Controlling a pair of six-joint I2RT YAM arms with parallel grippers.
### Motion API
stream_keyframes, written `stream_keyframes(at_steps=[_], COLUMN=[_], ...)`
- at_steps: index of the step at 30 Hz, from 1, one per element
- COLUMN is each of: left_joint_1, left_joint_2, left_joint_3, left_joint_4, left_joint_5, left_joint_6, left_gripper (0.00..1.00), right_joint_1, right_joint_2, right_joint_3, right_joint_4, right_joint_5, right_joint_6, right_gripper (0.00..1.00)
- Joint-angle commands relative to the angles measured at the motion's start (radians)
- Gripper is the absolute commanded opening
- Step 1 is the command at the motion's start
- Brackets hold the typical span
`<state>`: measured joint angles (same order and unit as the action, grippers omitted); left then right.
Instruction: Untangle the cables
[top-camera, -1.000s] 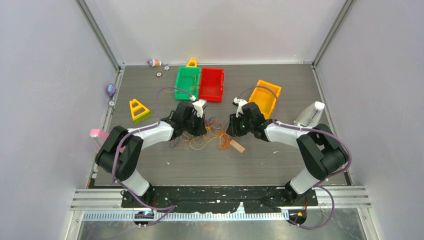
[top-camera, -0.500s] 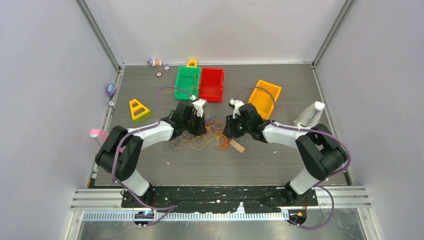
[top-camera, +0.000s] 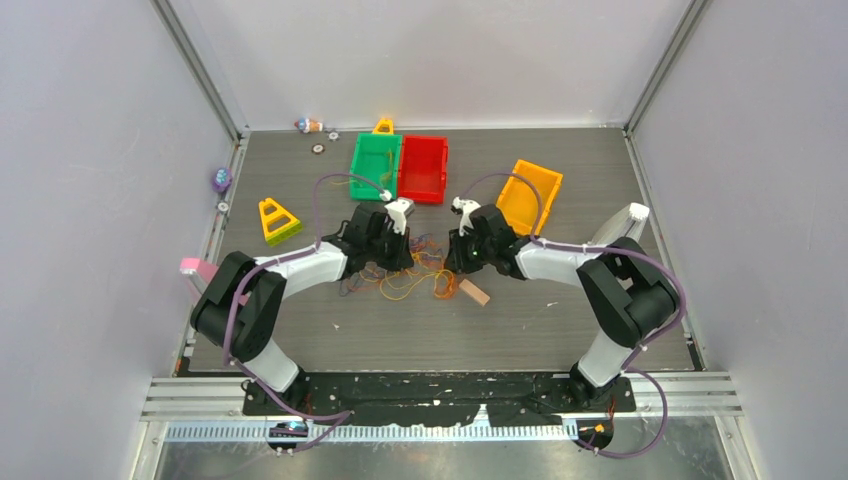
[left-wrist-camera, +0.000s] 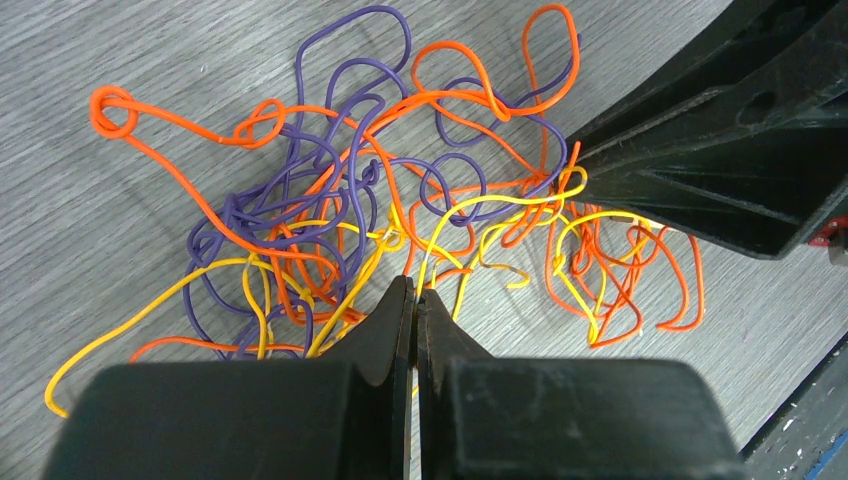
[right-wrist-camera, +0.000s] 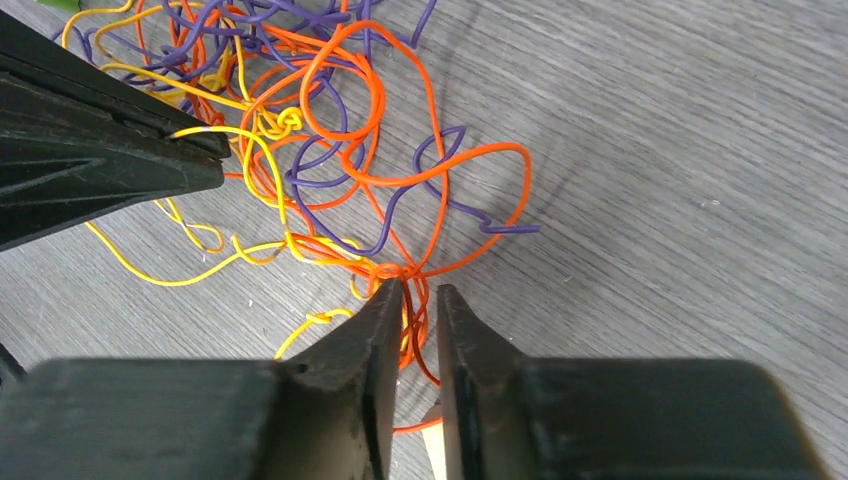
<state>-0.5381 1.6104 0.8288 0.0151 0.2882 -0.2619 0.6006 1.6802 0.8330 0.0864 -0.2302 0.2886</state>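
Observation:
The cables (top-camera: 412, 277) lie in one tangle of thin orange, yellow and purple wires on the grey table between my two grippers. In the left wrist view the tangle (left-wrist-camera: 360, 220) spreads just ahead of my left gripper (left-wrist-camera: 413, 287), whose jaws are pressed together with a yellow cable (left-wrist-camera: 470, 210) pinched at their tips. The right wrist view shows that gripper (right-wrist-camera: 212, 150) from the side, the yellow strand leaving its tip. My right gripper (right-wrist-camera: 418, 290) stands low at the tangle's right edge. Its jaws are a narrow gap apart, with a bunch of orange strands (right-wrist-camera: 412, 330) running between them.
A small wooden block (top-camera: 474, 292) lies just right of the tangle, under the right gripper. Green bin (top-camera: 376, 160) and red bin (top-camera: 423, 168) stand side by side at the back, an orange bin (top-camera: 530, 190) to their right. A yellow triangular piece (top-camera: 277, 220) sits at left.
My right gripper has moved left into the tangle's edge and its jaws have narrowed around orange strands. The left gripper has stayed put, still shut.

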Motion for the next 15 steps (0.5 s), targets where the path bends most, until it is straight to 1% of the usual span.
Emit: stream_keyframes(at_steps=[1,3,4,6,7,8,10,11,14,15], left_joint_1=[0.006,0.006,0.006,0.012,0.021,0.03,0.059,0.079,0.143,0.161], left_joint_2=[-0.012,-0.03,-0.044,-0.073,-0.088,-0.102,-0.139,-0.157,-0.219,-0.239], left_joint_3=[0.023,0.007,-0.004,-0.03,-0.045,-0.06,-0.096,-0.118,-0.195,-0.22], left_joint_4=[0.021,0.033,0.04,0.057,0.066,0.078,0.103,0.121,0.188,0.21], left_joint_5=[0.008,-0.011,-0.025,-0.059,-0.072,-0.083,-0.109,-0.113,-0.124,-0.132], left_joint_6=[0.0,-0.003,-0.004,-0.011,-0.019,-0.028,-0.056,-0.075,-0.133,-0.146], left_gripper=[0.0,0.0,0.0,0.0,0.0,0.0,0.0,0.0,0.0,0.0], right_joint_1=[0.008,0.008,0.008,0.006,0.003,0.0,-0.015,-0.031,-0.076,-0.107], right_joint_2=[-0.015,-0.047,-0.062,-0.116,-0.156,-0.176,-0.244,-0.289,-0.393,-0.448], right_joint_3=[0.036,0.024,0.01,-0.011,-0.019,-0.034,-0.056,-0.061,-0.087,-0.092], right_joint_4=[0.02,0.016,0.013,-0.003,-0.022,-0.033,-0.069,-0.115,-0.224,-0.243], right_joint_5=[0.016,0.066,0.09,0.181,0.265,0.308,0.448,0.479,0.633,0.655], right_joint_6=[-0.003,0.009,0.013,0.023,0.032,0.037,0.063,0.082,0.127,0.149], right_gripper=[0.15,0.07,0.06,0.06,0.05,0.06,0.05,0.05,0.05,0.05])
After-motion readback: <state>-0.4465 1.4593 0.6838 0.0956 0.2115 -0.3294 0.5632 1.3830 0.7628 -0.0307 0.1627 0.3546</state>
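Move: The orange loop to grasp already lies between the right gripper's open fingers, almost at the hand point. From that hand the wooden block is about 4 cm back and 5 cm right, the yellow bin some 14 cm ahead and 15 cm right. The left gripper, which keeps a yellow strand pinched, has the purple heap about 5 cm ahead and 1 cm right, the green owl block 2 cm ahead and 13 cm left, and the orange loop 8 cm right. Shut the right gripper on the orange loop, then pull it quickly right about 8 cm while lifting some 6 cm, away from the left hand, turning the wrist about 20 degrees clockwise and tipping the fingers up a little. A beat later draw the left gripper, still pinching its yellow strand, about 5 cm left towards the owl block, turning it slightly counter-clockwise. ##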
